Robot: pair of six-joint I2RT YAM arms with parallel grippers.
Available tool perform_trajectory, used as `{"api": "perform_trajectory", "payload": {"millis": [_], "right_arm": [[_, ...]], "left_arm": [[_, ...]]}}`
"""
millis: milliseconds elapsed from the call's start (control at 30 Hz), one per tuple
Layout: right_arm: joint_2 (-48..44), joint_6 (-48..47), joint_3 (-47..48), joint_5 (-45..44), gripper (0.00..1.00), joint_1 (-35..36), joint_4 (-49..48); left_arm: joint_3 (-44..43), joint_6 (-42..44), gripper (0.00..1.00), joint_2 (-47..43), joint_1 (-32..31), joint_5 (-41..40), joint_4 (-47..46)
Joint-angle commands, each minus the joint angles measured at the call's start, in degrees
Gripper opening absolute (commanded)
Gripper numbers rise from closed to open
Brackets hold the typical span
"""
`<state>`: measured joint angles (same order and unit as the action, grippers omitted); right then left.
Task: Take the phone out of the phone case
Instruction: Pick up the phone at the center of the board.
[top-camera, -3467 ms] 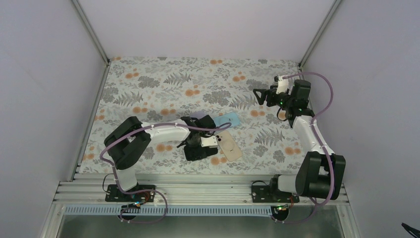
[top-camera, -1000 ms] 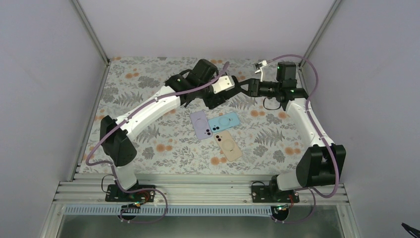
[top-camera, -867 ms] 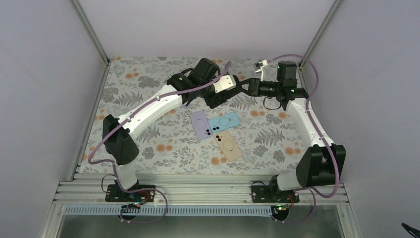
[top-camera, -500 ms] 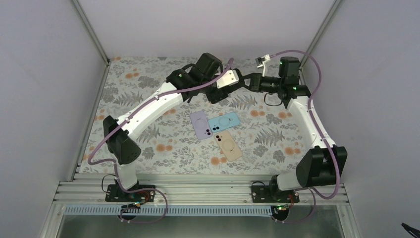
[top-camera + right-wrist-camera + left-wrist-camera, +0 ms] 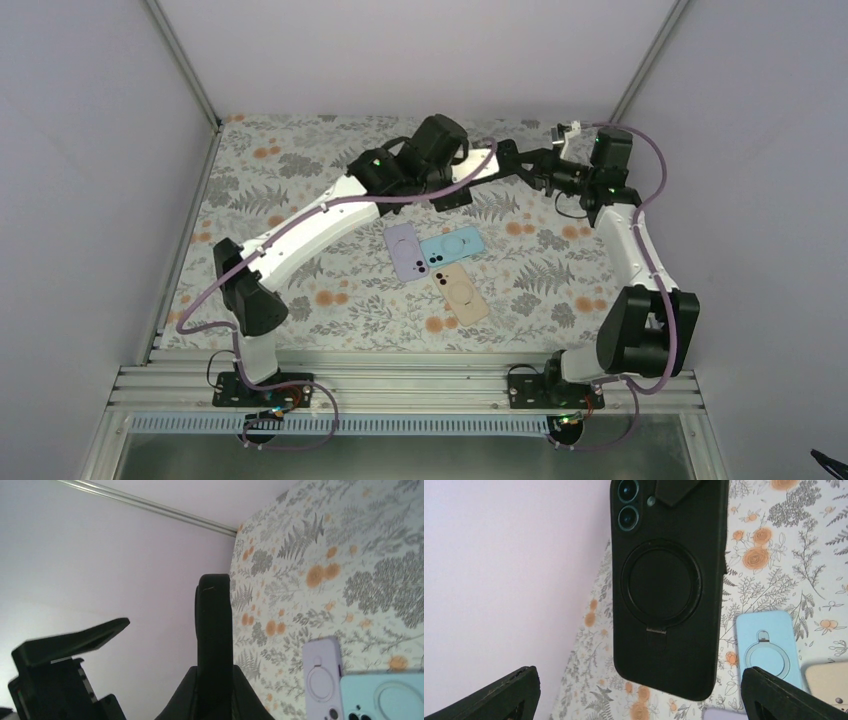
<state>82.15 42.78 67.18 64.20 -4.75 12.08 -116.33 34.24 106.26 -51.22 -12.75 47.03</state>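
Observation:
A black phone case (image 5: pixel 664 630) with a round ring stand hangs upright in the air over the back of the table. The phone's camera lenses (image 5: pixel 628 502) show through its cut-out. My right gripper (image 5: pixel 214 672) is shut on the case (image 5: pixel 214 625), which that view shows edge-on. One right finger overlaps the case's top in the left wrist view. My left gripper (image 5: pixel 639 675) stands wide open, its fingertips (image 5: pixel 504 695) either side of the case's lower end, apart from it. From above, both grippers (image 5: pixel 455 185) (image 5: pixel 508 160) meet near the back centre.
On the flowered tablecloth (image 5: pixel 300 170) lie a purple case (image 5: pixel 403 250), a blue case (image 5: pixel 452 247) and a beige case (image 5: pixel 461 292), backs up, just below the grippers. Pale enclosure walls (image 5: pixel 100 150) close in both sides and the back.
My left gripper has opened wide and let go of the black case. The right gripper has closed on it, and my left arm has drifted right and toward the back.

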Motion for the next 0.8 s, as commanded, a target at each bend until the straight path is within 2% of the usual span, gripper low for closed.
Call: {"api": "perform_trajectory", "payload": {"millis": [0, 200, 367, 533, 767], "right_arm": [[-0.9, 11.0, -4.0, 6.3, 0.04, -1.3, -9.2], [-2.0, 20.4, -10.6, 7.9, 0.04, -2.3, -16.4], [-2.4, 23.1, -12.3, 8.3, 0.04, -2.6, -17.2], [-2.8, 25.4, -14.4, 8.3, 0.04, -2.6, -18.9], [-3.5, 27.4, -16.4, 8.5, 0.04, -2.5, -20.5]], "left_arm": [[3.1, 5.7, 1.00, -1.3, -3.6, -7.2, -4.2], [11.6, 13.4, 1.00, -2.2, -8.7, -15.9, -12.4], [20.1, 19.2, 0.99, -3.9, -10.6, -19.5, -19.5], [27.1, 25.5, 0.82, -4.8, -11.8, -23.3, -27.9], [34.6, 33.9, 0.66, -5.0, -12.2, -28.6, -41.2]]}}
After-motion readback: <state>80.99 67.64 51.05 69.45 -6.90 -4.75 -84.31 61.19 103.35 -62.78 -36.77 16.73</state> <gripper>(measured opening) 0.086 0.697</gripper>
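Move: The cased black phone hangs in the right hand's fingers, its middle about 6 cm to that hand's left, 1 cm ahead and 1 cm lower. From the open left hand it lies some 7 cm right, 3 cm ahead and 4 cm below. On the board about 30 cm beneath the left hand, the blue case lies 6 cm back and 3 cm right, the lavender case 7 cm back and 7 cm left. Down, and at first also back and to the right, the left hand drops about 10 cm around the near side of the phone, rolling so its left side rises and its fingers swing to point more forward; late on they close partway from wide open. The right hand keeps its pinch on the phone's end, sinks about 5 cm, eases slightly back and rolls about 25 degrees. Left-hand contact can't be seen. ##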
